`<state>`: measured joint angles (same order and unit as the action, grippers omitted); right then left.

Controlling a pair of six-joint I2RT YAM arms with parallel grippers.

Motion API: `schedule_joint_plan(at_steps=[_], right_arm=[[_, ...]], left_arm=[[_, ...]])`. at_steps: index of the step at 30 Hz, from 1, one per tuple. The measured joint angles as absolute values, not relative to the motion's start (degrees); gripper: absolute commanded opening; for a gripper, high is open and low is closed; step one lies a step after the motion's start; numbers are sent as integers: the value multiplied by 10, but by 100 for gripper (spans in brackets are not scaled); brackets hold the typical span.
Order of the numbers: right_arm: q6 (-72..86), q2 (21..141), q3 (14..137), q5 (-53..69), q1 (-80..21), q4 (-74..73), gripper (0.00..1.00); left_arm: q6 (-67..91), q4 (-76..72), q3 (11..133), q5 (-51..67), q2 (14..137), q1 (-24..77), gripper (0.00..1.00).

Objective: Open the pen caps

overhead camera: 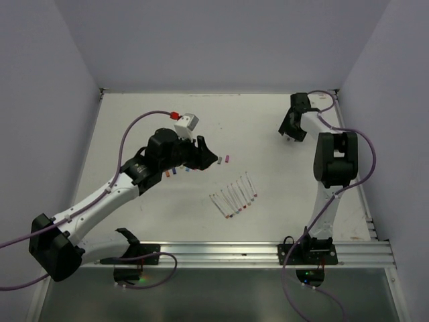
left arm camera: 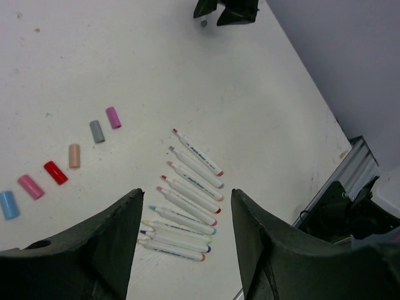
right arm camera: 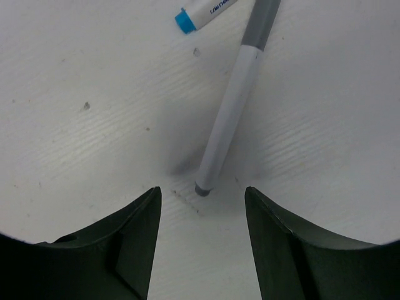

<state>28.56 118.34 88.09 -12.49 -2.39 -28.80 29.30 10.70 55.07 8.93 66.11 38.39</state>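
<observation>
Several loose pen caps lie in a curved row on the white table: blue (left arm camera: 9,204), pink (left arm camera: 30,186), red (left arm camera: 55,172), tan (left arm camera: 74,155), grey (left arm camera: 97,131) and purple (left arm camera: 113,117). A row of uncapped white pens (left arm camera: 187,200) lies beside them, also visible from above (overhead camera: 234,198). My left gripper (left arm camera: 186,194) hangs open above the loose caps, holding nothing. At the far right, my right gripper (right arm camera: 201,189) is open over a white pen (right arm camera: 234,106) with a grey cap (right arm camera: 262,22) still on. Its grey tail end lies just ahead of the fingertips, untouched.
The end of a second pen with a blue tip (right arm camera: 200,12) lies beside the grey-capped one. A metal rail (overhead camera: 234,251) runs along the near table edge. Purple walls close in the back and both sides. Cables trail from both arms.
</observation>
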Motion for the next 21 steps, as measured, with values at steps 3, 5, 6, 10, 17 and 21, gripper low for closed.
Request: schedule_joint_plan(at_steps=[3, 5, 6, 10, 17, 21], right_arm=[[287, 1215, 908, -125, -17, -289, 59], [288, 1229, 924, -126, -17, -291, 59], [288, 1238, 934, -126, -18, -293, 59], [288, 1258, 960, -132, -18, -296, 54], [289, 1262, 964, -152, -17, -301, 31], [291, 1262, 961, -161, -15, -305, 17]], left_arm=[[289, 88, 517, 120, 661, 372, 62], [289, 70, 497, 140, 662, 359, 62], [289, 63, 487, 151, 663, 351, 62], [291, 41, 461, 183, 670, 327, 62], [289, 25, 459, 204, 670, 314, 63], [289, 19, 456, 216, 669, 310, 63]])
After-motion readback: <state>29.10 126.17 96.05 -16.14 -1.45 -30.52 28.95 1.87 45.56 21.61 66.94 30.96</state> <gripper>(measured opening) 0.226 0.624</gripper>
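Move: The grey-capped pen lies on the table with its bare end just ahead of the right fingers; its middle is about 5 cm ahead of the right hand, 4 cm to the right and 2 cm lower, the cap pointing out and right. The blue pen lies beyond the grey cap, about 10 cm ahead of the right hand and 9 cm to its right. From the raised left hand, the grey-capped pen is roughly 26 cm ahead, 40 cm right and 23 cm down. The bare end of the grey-capped pen comes between the right fingers as the right hand goes about 3 cm forward while sinking 2 cm, then drifts a little right; the fingers, open until then, close across the barrel and pinch it. The empty left hand meanwhile sinks about 5 cm, still high and open. ##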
